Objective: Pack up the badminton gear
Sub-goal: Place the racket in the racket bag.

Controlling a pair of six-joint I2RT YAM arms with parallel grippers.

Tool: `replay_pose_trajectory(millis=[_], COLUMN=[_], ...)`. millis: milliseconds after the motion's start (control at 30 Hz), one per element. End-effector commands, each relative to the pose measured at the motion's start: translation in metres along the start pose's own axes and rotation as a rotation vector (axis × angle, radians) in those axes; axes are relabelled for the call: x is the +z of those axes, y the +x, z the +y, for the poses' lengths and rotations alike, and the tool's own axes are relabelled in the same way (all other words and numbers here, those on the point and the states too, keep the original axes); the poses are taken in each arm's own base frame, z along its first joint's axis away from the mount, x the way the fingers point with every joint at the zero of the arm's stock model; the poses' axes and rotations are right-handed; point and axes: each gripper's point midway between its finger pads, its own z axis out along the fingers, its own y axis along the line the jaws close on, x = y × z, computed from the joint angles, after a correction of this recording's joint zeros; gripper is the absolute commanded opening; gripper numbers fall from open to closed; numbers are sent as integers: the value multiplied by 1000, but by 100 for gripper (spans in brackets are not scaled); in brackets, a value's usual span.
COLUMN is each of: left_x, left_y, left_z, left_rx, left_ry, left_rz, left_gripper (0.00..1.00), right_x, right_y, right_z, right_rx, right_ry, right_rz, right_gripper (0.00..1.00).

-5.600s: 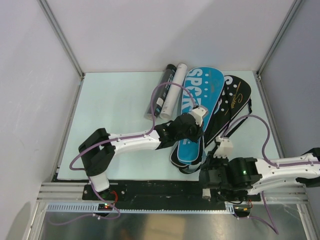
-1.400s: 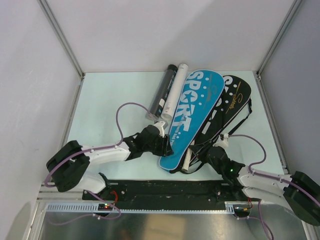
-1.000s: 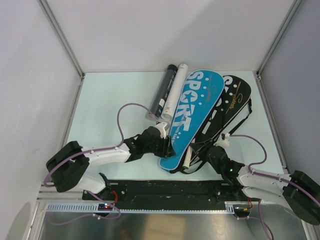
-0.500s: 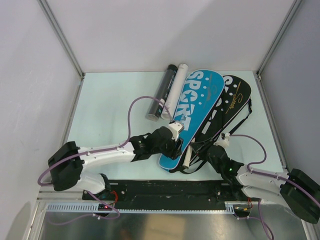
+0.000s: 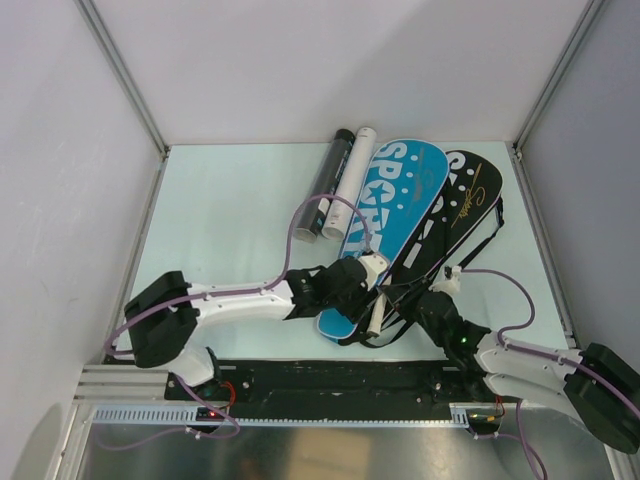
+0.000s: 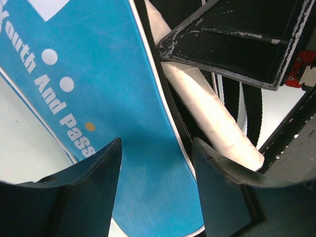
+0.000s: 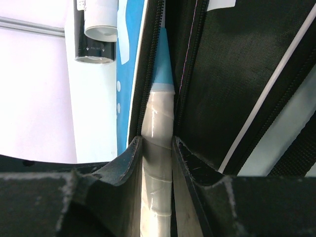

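The blue "SPORT" bag [image 5: 400, 205] lies slantwise across the black racket bag [image 5: 468, 195]. A white-wrapped racket handle [image 5: 376, 318] sticks out between the two bags at their near end. My right gripper [image 5: 396, 304] is shut on this handle [image 7: 157, 118], its fingers [image 7: 134, 153] pressed to both sides of the grip tape. My left gripper [image 5: 362, 295] hovers open over the blue bag's near tip [image 6: 148, 187], with only the blue cover between its fingers [image 6: 108, 163]. The handle [image 6: 212, 111] lies just right of it. A black tube [image 5: 324, 197] and a white tube [image 5: 350, 185] lie left of the bags.
The black bag's straps [image 5: 490, 235] trail toward the right side. The tubes' open ends [image 7: 98, 34] point toward my right wrist camera. White walls and metal posts close the table in on three sides, and the arm bases stand along the near rail [image 5: 320, 380].
My left gripper has moved right along the blue bag's near end and opened wider. The right gripper has stayed shut on the handle.
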Motion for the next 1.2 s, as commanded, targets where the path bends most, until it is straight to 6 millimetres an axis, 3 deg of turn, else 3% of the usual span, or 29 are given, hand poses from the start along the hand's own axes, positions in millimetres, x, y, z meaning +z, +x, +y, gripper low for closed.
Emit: replay_pose_trajectory(millis=[0,133,200,367,433,567,800,1033,1167], left_x=[9,19,20,6,-7,-28,-43,-40,-38], left_y=[-11,-4,-6,-22,-33,-50,-64,-58,-58], left_z=[-6,-7,-8,-10,-14,-35,-63,-74,-86], left_rx=[87,109,115,87,60,-9,-102,-164,-212], left_ry=[-5,-22,-26,-38,-18,89,232,289,346], left_rz=[-10,16,13,-23,-59,-105,-133,-126,-118], left_gripper=[63,59,51,12,3,0,0,0,0], right_x=[-1,-1,0,1,1,2,10,11,16], right_y=[-7,-6,-5,-7,-12,-23,-32,-46,-51], right_z=[9,7,8,10,12,27,50,62,56], right_rx=[-10,-14,-15,-1,16,50,48,64,41], right_ry=[-38,-35,-40,-48,-52,-98,-147,-193,-172], right_rz=[-23,-14,-9,-5,-16,-39,-57,-95,-130], right_gripper=[24,24,25,25,25,25,24,25,27])
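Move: The blue racket bag's zipped edge, where the left fingers will shut, is about 2 cm below that hand and 1 cm to its right, neither ahead nor back. From the left hand, the racket handle's bare part lies some 6 cm right, 1 cm back and 4 cm down, and the bag's near end 6 cm back, 4 cm left and 4 cm down. From the right hand, the edge spot is roughly 7 cm left, 5 cm back and level in height; the handle's bare part is some 6 cm back, 2 cm left and 1 cm down. The left hand dips about 2 cm with a slight drift to its right and shuts its wide-open fingers on the blue bag's zipped edge, then lifts that edge some 6 cm while carrying it about 3 cm right, over the racket handle, the wrist rolling roughly 15 degrees so its left side sinks. The right hand keeps its grip on the handle inside the bag's mouth, stays put at first, then rises about 2 cm, easing slightly forward and left. ##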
